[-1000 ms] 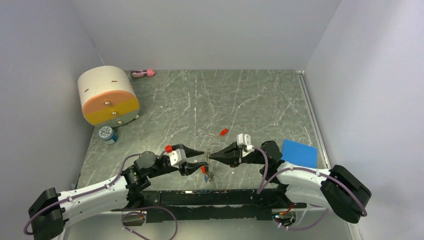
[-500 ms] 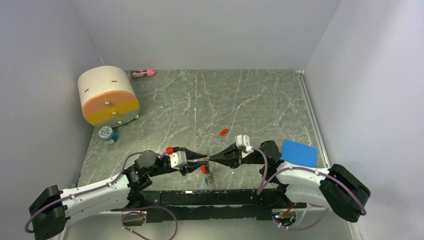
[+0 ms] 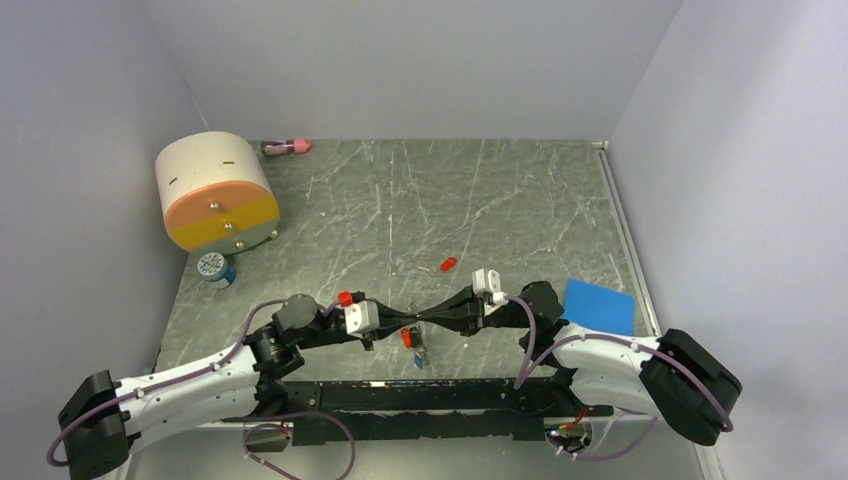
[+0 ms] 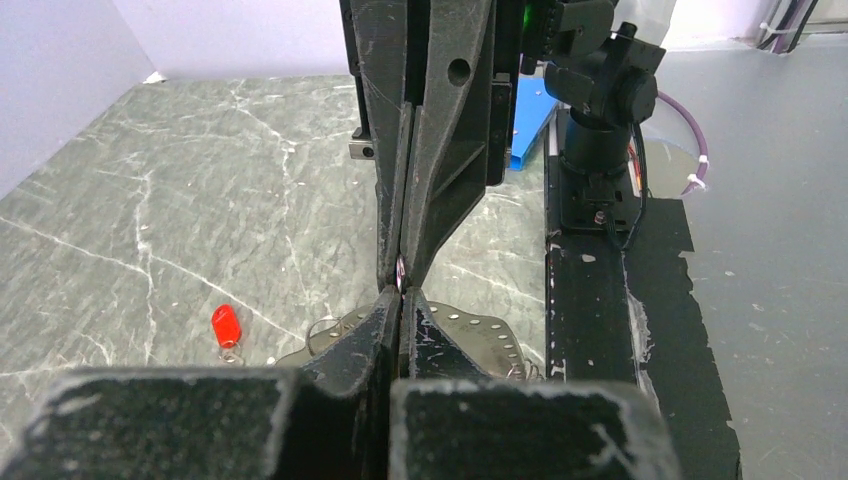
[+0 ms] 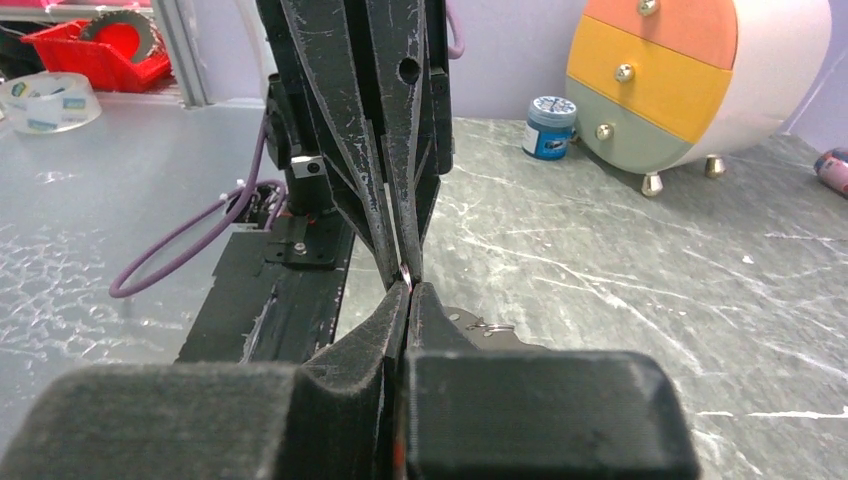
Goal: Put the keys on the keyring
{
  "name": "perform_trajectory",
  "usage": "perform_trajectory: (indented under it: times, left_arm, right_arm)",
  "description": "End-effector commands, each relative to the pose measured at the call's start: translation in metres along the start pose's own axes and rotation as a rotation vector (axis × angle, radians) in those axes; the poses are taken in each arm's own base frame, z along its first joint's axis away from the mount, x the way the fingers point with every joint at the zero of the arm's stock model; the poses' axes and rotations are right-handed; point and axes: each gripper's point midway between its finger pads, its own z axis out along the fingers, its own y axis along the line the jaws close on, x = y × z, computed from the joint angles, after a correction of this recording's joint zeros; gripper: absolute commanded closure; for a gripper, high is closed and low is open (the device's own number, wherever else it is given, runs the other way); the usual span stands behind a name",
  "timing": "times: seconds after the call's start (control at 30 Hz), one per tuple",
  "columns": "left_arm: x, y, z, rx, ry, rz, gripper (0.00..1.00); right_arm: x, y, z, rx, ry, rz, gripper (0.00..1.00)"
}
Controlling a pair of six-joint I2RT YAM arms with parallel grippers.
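My left gripper (image 3: 413,318) (image 4: 400,298) and right gripper (image 3: 424,317) (image 5: 404,290) meet tip to tip well above the near middle of the table. Both are shut on the thin wire of the keyring (image 4: 400,268) (image 5: 404,272), which shows only as a small glint between the tips. Its pale plate (image 4: 470,325) (image 5: 462,322), with a dotted rim, sits just under the fingers. In the top view a red-headed key (image 3: 407,338) hangs below the tips. Another red-headed key (image 3: 448,265) (image 4: 226,325) lies loose on the table farther back. A blue-tagged key is also visible below the tips.
A cream-and-orange drum (image 3: 215,192) stands at the back left with a small blue-lidded jar (image 3: 215,268) in front of it. A pink tube (image 3: 285,147) lies by the back wall. A blue square (image 3: 598,306) lies at the right. The black base rail (image 3: 440,395) runs along the near edge.
My left gripper has closed its fingers and slid right until its tips meet the right gripper's on the ring. The right gripper has stayed shut in place.
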Motion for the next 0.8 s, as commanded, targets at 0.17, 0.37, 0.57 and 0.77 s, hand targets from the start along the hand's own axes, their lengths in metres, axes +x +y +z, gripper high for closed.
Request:
perform_trajectory:
  times: [0.17, 0.37, 0.57, 0.77]
  left_arm:
    - [-0.012, 0.006, 0.003, 0.000, 0.074, 0.022, 0.98]
    - [-0.006, 0.012, -0.004, -0.047, 0.135, 0.007, 0.97]
    - [-0.005, 0.017, -0.009, -0.073, 0.178, 0.022, 0.97]
    - [-0.004, 0.020, -0.013, -0.078, 0.221, 0.038, 0.98]
  right_arm:
    - [-0.028, -0.008, 0.002, 0.052, -0.073, -0.078, 0.64]
    - [-0.028, -0.018, -0.006, 0.137, -0.038, -0.117, 0.37]
    - [-0.035, -0.020, -0.013, 0.166, 0.003, -0.171, 0.27]
    - [-0.034, -0.022, -0.018, 0.191, 0.039, -0.169, 0.21]
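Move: The shut tips of both hands meet on the keyring's wire, which therefore lies right at each hand point, level with it. Its metal plate hangs about 7 cm below and some 2 cm back, as judged from either hand. The loose red-tagged key lies on the table about 18 cm ahead of both hands, 6 cm to their right and 20 cm down. Backing off to its right and up, about 3 cm in all with some forward drift, the right hand spreads its fingers wide, lets go of the keyring wire and swings some 10 degrees clockwise. The left hand keeps its pinch on the wire, draws a couple of centimetres left and forward, sinking slightly, and tips its fingers down about 10 degrees. ##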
